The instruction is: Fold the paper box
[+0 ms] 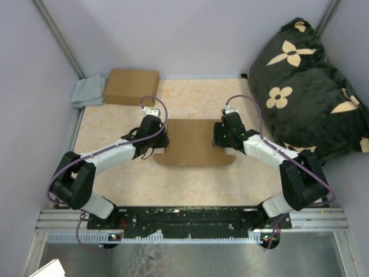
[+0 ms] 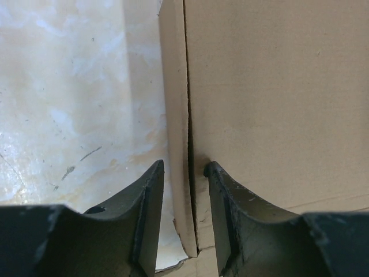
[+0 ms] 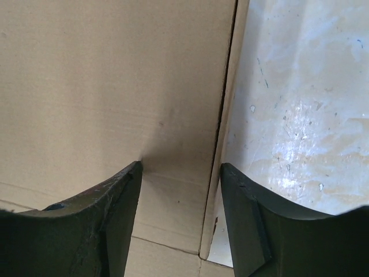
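Note:
The paper box [image 1: 193, 141] lies mostly flat in the middle of the table, a rounded flap toward the arms. My left gripper [image 1: 163, 140] is at its left edge and my right gripper [image 1: 218, 135] at its right edge. In the left wrist view the jaws of the left gripper [image 2: 184, 167] stand open astride a raised narrow side flap [image 2: 173, 86], with a sliver of table showing beside it. In the right wrist view the right gripper [image 3: 181, 167] is open too, one finger over the main panel [image 3: 104, 75], the other beyond the side flap [image 3: 228, 133].
A smooth brown carton [image 1: 131, 86] and a grey cloth [image 1: 87, 91] sit at the back left. A large black cushion with tan flowers [image 1: 305, 86] fills the right side. Grey walls enclose the marbled table [image 1: 190, 95].

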Controlling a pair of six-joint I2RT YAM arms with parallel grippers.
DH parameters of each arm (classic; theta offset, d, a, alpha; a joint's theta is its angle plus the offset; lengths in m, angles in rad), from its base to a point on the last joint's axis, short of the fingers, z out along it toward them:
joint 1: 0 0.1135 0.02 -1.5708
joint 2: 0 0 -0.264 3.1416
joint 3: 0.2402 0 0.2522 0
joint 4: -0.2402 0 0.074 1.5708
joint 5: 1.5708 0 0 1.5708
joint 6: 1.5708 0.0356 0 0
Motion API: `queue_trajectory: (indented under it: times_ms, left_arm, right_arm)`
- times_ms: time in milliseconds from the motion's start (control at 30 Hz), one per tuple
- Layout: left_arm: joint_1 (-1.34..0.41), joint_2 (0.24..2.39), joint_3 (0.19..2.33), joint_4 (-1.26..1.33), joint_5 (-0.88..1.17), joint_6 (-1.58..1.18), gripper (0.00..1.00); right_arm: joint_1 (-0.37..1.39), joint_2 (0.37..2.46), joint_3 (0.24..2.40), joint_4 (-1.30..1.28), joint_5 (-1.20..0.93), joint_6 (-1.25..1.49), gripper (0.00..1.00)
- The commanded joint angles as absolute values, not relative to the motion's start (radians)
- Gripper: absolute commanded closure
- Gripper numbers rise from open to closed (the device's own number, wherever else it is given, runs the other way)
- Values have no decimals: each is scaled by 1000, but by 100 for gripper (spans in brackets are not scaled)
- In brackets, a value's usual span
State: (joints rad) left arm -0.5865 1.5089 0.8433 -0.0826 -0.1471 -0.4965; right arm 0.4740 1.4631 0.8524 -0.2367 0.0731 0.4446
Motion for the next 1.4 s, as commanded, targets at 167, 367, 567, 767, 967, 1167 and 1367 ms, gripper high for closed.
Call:
queue_trajectory:
  times_ms: [167, 367, 567, 767, 967, 1167, 1367]
  left_arm:
    - [-588, 1574, 868, -95, -136, -479, 58]
    - [-553, 1610, 927, -100, -141, -469, 58]
    - [-532, 1654, 992, -112, -139, -461, 56]
    - [-523, 1613, 1006, -166, -194, -459, 45]
    - [-522, 1463, 957, -207, -218, -463, 36]
    - [-522, 1301, 845, -225, -145, -464, 36]
    - [-525, 1233, 741, -226, -69, -482, 37]
  right_arm:
    - [476, 1570, 923, -168, -11, 419, 45]
    - [477, 1691, 1033, -161, -46, 422, 46]
    - [480, 1730, 1079, -165, -41, 429, 45]
    - [481, 1674, 1089, -208, 32, 432, 26]
    - [480, 1534, 1091, -286, 145, 438, 19]
    - [482, 1346, 973, -344, 105, 439, 18]
    - [528, 1169, 755, -270, 68, 459, 18]
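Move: Both hands already straddle the paper box's sides near its front corners, one finger over the lid and one outside the wall. The box's middle lies about 4 cm ahead and 10 cm right of the left hand, about 4 cm ahead and 10 cm left of the right hand, roughly 3 cm below both. Its loose front flap is some 7 cm back and 10 cm right of the left hand; a brown carton stands about 27 cm ahead and 15 cm left of it. Forward and somewhat to the left, both hands push the paper box along the table, still straddling its side walls, the left going about 5 cm and the right about 6. Then the fingers open wider, come free of the walls, and both hands rise roughly 6 cm while drawing back over the front flap towards the base, spreading slightly apart. ##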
